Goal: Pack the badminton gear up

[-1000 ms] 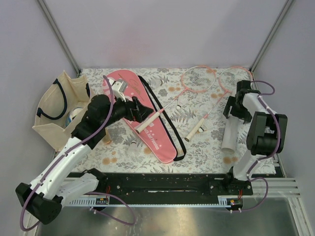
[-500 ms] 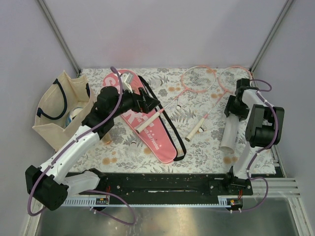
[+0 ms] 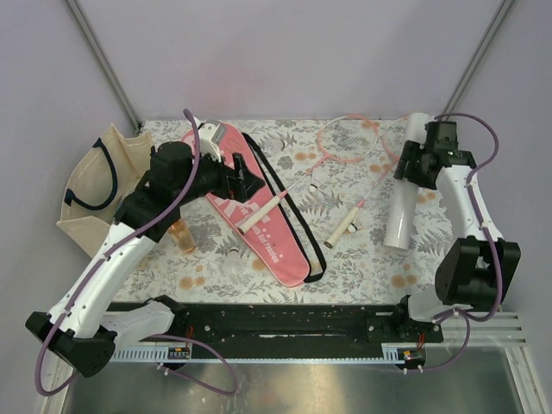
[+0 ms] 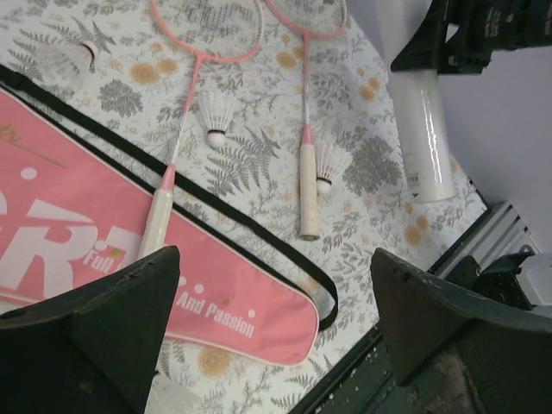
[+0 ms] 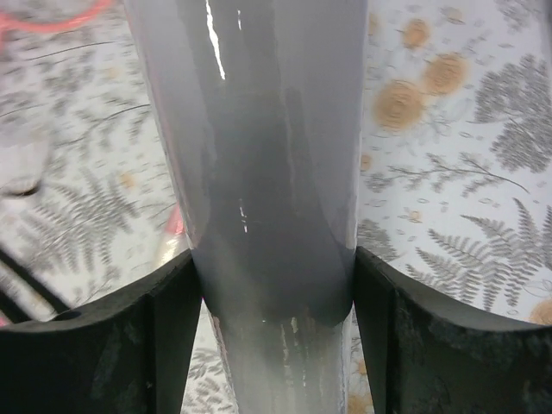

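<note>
My right gripper (image 3: 414,166) is shut on the long white tube (image 3: 404,203), which hangs tilted over the mat's right side. In the right wrist view the tube (image 5: 267,172) fills the space between both fingers (image 5: 164,345). The pink "SPORT" cover (image 3: 259,228) with its black strap lies left of centre. One pink racket (image 3: 348,138) rests its white handle (image 3: 259,212) on the cover. A second racket's handle (image 3: 345,228) lies on the mat, its head partly behind the tube. My left gripper (image 3: 247,179) hovers open over the cover (image 4: 95,267), holding nothing.
A beige tote bag (image 3: 99,185) with navy handles stands at the left edge. A small orange bottle (image 3: 181,235) stands by the left arm. Shuttlecocks (image 4: 217,112) lie scattered on the floral mat between the rackets. Walls close in the far corners.
The right gripper has closed on the tube and raised it, its top end swinging toward the back. The left arm has risen a little over the cover.
</note>
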`<state>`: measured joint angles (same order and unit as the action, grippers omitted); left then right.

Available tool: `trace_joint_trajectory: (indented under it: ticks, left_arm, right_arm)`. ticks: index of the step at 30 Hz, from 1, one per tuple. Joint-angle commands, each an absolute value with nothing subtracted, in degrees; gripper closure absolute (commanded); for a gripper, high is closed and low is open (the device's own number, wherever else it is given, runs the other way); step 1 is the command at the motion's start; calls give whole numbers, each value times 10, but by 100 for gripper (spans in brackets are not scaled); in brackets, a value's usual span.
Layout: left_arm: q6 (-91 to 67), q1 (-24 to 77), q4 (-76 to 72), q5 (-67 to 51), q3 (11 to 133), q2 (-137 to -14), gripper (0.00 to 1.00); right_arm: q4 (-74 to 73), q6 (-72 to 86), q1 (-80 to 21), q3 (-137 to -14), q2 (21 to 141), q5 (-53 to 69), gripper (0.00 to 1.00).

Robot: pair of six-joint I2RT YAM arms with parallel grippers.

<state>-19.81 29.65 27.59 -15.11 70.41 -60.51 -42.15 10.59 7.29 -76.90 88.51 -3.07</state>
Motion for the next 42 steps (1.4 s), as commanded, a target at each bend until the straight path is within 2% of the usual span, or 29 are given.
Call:
trace_joint_trajectory:
  ticks: [1, 4, 8, 11, 18, 24, 30, 38, 42]
  left_arm:
    - [-164, 298, 369, -168, 766, -618, 7]
    - [-166, 298, 398, -209, 793, -628, 12]
    - [-148, 298, 444, -243, 844, -651, 22]
    - [-136, 298, 464, -242, 876, -660, 22]
    - [-174, 297, 471, -237, 932, -673, 24]
    - [-207, 296, 514, -239, 972, -708, 30]
    - [-250, 294, 476, -320, 955, -705, 38]
    - [-269, 294, 443, -322, 916, -690, 45]
    - [-291, 294, 404, -374, 885, -683, 60]
  right_arm:
    - [-382, 73, 3, -781, 817, 66, 42]
    - [-386, 35, -105, -796, 792, 36, 42]
    - [-423, 10, -190, -824, 773, 41, 42]
    - [-433, -20, -247, -806, 751, 130, 43]
    - [-408, -62, -361, -717, 689, 211, 43]
    - [-380, -67, -375, -667, 640, 295, 44]
    - [-353, -71, -378, -636, 600, 323, 44]
    - [-338, -88, -378, -618, 576, 353, 44]
    - [-338, -91, -379, -613, 571, 353, 44]
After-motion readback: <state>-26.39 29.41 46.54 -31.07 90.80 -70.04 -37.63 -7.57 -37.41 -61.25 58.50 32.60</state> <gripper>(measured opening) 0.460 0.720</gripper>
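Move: The clear shuttle tube is already in the right gripper. From the left gripper, its middle lies about 48 cm to the right, 8 cm ahead and 17 cm lower. The left gripper, where the tube goes, is some 48 cm left of the right hand, 11 cm back and 17 cm higher. Below the right hand's way, 15 cm down, the right racket's grip lies about 20 cm left and 8 cm back. The left racket's grip lies 48 cm left and 3 cm back. Keep the tube gripped and swing the right hand left about 29 cm, then mostly back some 20 cm, rising about 9 cm while turning roughly 80 degrees counter-clockwise so the tube's far end comes round to the left gripper. Ease the left hand back and up about 4 cm each, drifting left and tipping its fingers down, and close them to about half open at the end cap. ##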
